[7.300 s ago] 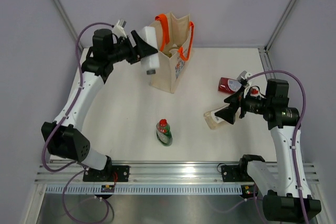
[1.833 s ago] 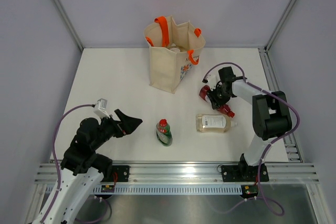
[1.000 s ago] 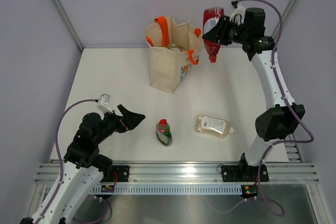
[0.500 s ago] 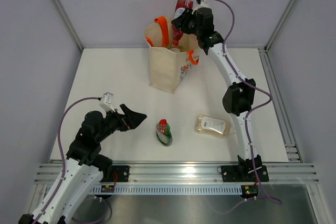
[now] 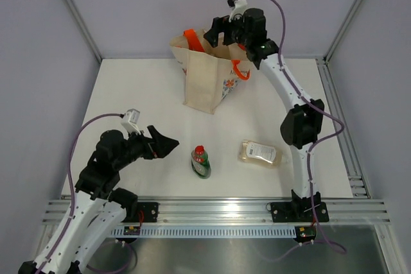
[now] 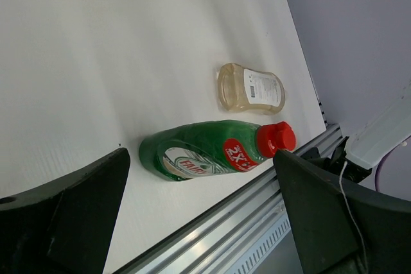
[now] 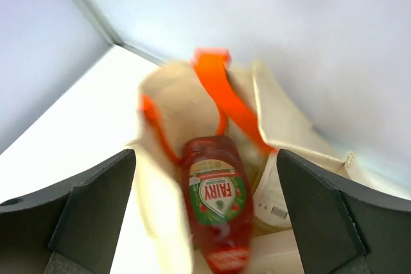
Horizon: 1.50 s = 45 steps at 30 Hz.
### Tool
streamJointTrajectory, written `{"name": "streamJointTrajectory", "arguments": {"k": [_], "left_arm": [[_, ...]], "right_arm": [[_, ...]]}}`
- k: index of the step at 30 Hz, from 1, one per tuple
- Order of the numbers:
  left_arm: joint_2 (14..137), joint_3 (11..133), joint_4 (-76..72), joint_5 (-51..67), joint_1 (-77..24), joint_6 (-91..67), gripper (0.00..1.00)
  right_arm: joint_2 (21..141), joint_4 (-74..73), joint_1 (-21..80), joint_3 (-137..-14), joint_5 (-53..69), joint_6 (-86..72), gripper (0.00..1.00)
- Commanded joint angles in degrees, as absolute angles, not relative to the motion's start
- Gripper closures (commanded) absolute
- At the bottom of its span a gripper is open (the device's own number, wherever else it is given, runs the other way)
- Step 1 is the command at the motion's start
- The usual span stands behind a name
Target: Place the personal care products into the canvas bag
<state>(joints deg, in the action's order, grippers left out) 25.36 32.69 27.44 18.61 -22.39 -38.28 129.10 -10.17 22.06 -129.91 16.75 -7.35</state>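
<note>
The canvas bag [image 5: 204,85] stands upright at the back of the table, orange handles up. My right gripper [image 5: 217,33] hangs open just above its mouth. In the right wrist view the red bottle [image 7: 216,205] lies blurred inside the bag [image 7: 159,158], cap down, free of the open right gripper [image 7: 205,155], beside a white-labelled bottle [image 7: 275,196]. The green bottle with red cap [image 5: 200,162] lies near the front edge. My left gripper [image 5: 168,146] is open and empty just left of it. In the left wrist view the green bottle [image 6: 212,152] lies ahead of the left gripper [image 6: 200,160].
A clear bottle of pale liquid [image 5: 259,153] lies on its side right of the green one, also showing as the clear bottle [image 6: 252,88] in the left wrist view. The aluminium rail [image 5: 218,210] runs along the table's front edge.
My right gripper has opened over the bag and the red bottle has dropped out of it into the bag. The bag has opened slightly wider. The left arm has moved down and away from the bag, towards the green bottle.
</note>
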Motion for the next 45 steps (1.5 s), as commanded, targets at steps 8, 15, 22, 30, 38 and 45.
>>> {"name": "streamJointTrajectory", "arguments": {"k": [8,15,22,30,38,45], "left_arm": [[34.80,47.98,35.84,8.56,-35.84,-36.99,0.01],[45.60,57.56,49.28,-21.58,-63.25,-48.58,0.01],[63.18,65.83,67.66,-44.99,-85.06,-82.80,0.01],[79.18,64.60,64.42,-60.28,-86.92,-100.17,0.01],[93.58,68.55,65.14,-65.13,-82.27,-104.78,0.01],[97.38,64.61,53.45,-60.21,-75.25,-93.43,0.05]], "right_arm": [[94.87,-30.73,10.83,-117.81,47.27,15.10,0.01],[75.08,-57.65,1.59,-91.10,53.78,32.33,0.01],[55.12,-53.01,-1.58,-61.74,55.11,31.48,0.00],[44.13,-36.41,-2.20,-46.76,59.68,23.64,0.01],[40.43,-32.70,-3.43,-42.71,61.08,23.03,0.01],[39.73,-31.29,-5.71,-42.28,63.10,21.54,0.01]]}}
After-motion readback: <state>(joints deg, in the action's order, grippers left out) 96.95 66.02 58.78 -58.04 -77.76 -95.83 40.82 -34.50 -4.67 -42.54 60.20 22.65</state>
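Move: The upright green bottle stands about 10 cm right of the left hand, 2 cm farther out, its middle some 12 cm lower; the clear bottle lies 33 cm right, 6 cm ahead and 19 cm below, the canvas bag 32 cm ahead and 16 cm right. From the right hand the clear bottle lies 36 cm back, 17 cm right and 28 cm below; the bag's middle is 9 cm back, level sideways, about 18 cm below. Swing the open left gripper back and right with a small lift, then drop it about 15 cm and come forward again, turning the fingers to point forward and down, until they straddle the upright green bottle below its cap. Meanwhile lift the empty, open right gripper clear of the bag, draw it back some 40 cm and right, and sink it towards the clear bottle. ##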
